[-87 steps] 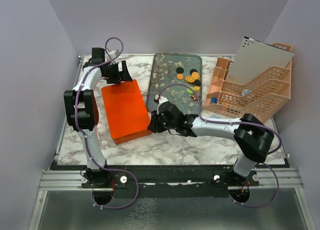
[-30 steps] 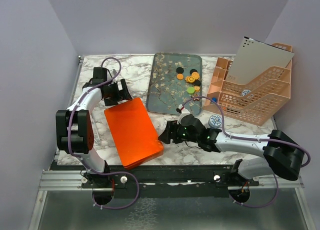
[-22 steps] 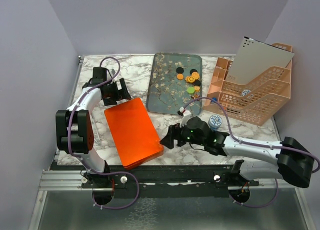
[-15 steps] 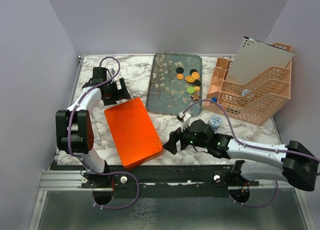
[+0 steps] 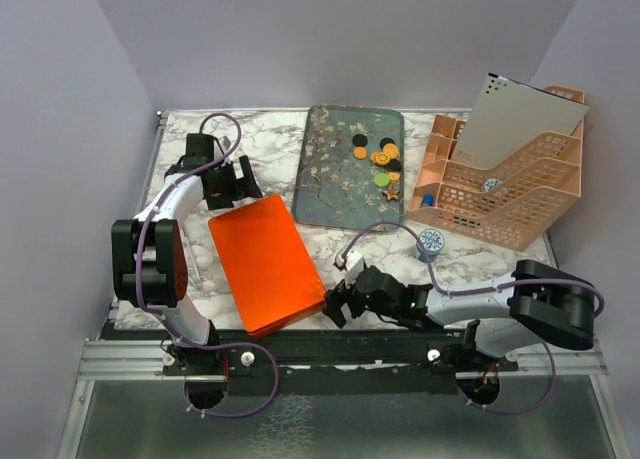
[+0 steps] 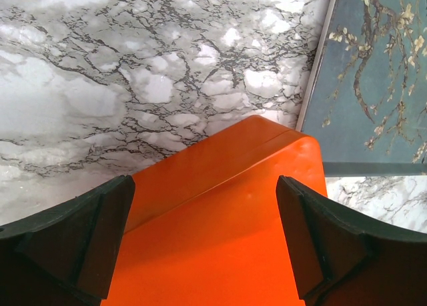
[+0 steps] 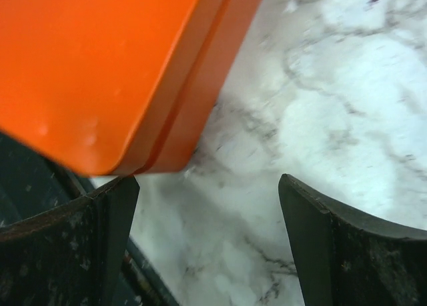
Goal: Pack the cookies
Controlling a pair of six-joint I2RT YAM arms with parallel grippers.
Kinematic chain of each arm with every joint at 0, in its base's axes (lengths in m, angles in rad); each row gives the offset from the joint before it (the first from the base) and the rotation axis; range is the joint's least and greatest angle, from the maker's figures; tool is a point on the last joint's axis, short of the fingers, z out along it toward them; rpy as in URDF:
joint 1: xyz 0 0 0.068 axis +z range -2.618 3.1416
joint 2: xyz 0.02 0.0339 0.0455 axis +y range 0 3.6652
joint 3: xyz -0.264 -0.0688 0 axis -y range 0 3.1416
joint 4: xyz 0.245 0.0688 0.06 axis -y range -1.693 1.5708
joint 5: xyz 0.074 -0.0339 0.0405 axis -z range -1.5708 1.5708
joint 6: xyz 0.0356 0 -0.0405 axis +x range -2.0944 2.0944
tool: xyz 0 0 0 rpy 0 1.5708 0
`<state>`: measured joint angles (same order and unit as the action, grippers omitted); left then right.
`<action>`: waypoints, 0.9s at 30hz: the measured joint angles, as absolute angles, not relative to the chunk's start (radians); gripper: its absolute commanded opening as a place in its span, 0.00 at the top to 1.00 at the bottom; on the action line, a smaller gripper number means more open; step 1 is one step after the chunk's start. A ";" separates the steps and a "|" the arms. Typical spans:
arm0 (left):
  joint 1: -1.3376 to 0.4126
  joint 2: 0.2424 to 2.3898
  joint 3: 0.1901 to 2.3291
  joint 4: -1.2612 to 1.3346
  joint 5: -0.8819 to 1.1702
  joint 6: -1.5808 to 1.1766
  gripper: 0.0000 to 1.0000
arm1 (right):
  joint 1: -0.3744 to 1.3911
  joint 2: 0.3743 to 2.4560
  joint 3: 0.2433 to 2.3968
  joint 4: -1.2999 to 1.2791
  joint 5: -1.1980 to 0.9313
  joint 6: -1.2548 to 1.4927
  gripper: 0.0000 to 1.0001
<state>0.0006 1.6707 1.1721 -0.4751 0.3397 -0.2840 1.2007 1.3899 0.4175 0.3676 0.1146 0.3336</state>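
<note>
The cookies, small orange, black and green discs plus a brown star, lie in a cluster on the right half of the blue-grey flowered tray. A flat orange box lies closed, left of the tray. My left gripper hovers open over the box's far edge, fingers wide apart, with the tray to the right. My right gripper is open low at the box's near right corner, holding nothing; bare marble shows between its fingers.
A peach mesh organiser with a perforated grey sheet stands at the back right. A small round blue-and-white tin sits in front of it. The table's near edge and metal rail lie just in front of my right gripper.
The right arm drew back toward the near edge and its gripper opened wider, now by the box's near corner. Earlier the box shifted forward and turned. The left arm also moved toward the near edge.
</note>
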 measured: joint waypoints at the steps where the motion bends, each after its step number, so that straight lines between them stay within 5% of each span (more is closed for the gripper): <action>1: 0.001 1.671 1.172 -0.475 0.340 -0.284 0.03 | 1.201 1.396 0.418 0.384 0.147 0.341 0.06; 11: -0.018 1.671 1.164 -0.439 0.339 -0.275 0.03 | 1.200 1.416 0.441 0.396 0.360 0.400 0.06; 27: -0.024 1.600 1.079 -0.362 0.280 -0.262 0.03 | 0.985 1.421 0.513 0.255 0.398 0.508 0.06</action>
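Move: Just off the right hand's fingers is the near right corner of the lidded cookie box; the box's middle lies about 13 cm to the left and 9 cm farther out, roughly at finger height. The blue jar stands some 21 cm to the right and 14 cm ahead; the green tray's middle is about 30 cm ahead and 4 cm to the right. From the left hand, the box's middle is some 15 cm back, 6 cm right and 6 cm below. Pushing along the near end of the box by its right corner, the open right hand goes some 10 cm forward, drifting about 5 cm right in the later half, with its nearer finger against the box while the wrist turns 30 degrees clockwise. The left hand stays open astride the far end, shifting a centimetre forward and back again as its fingers tip up slightly. ##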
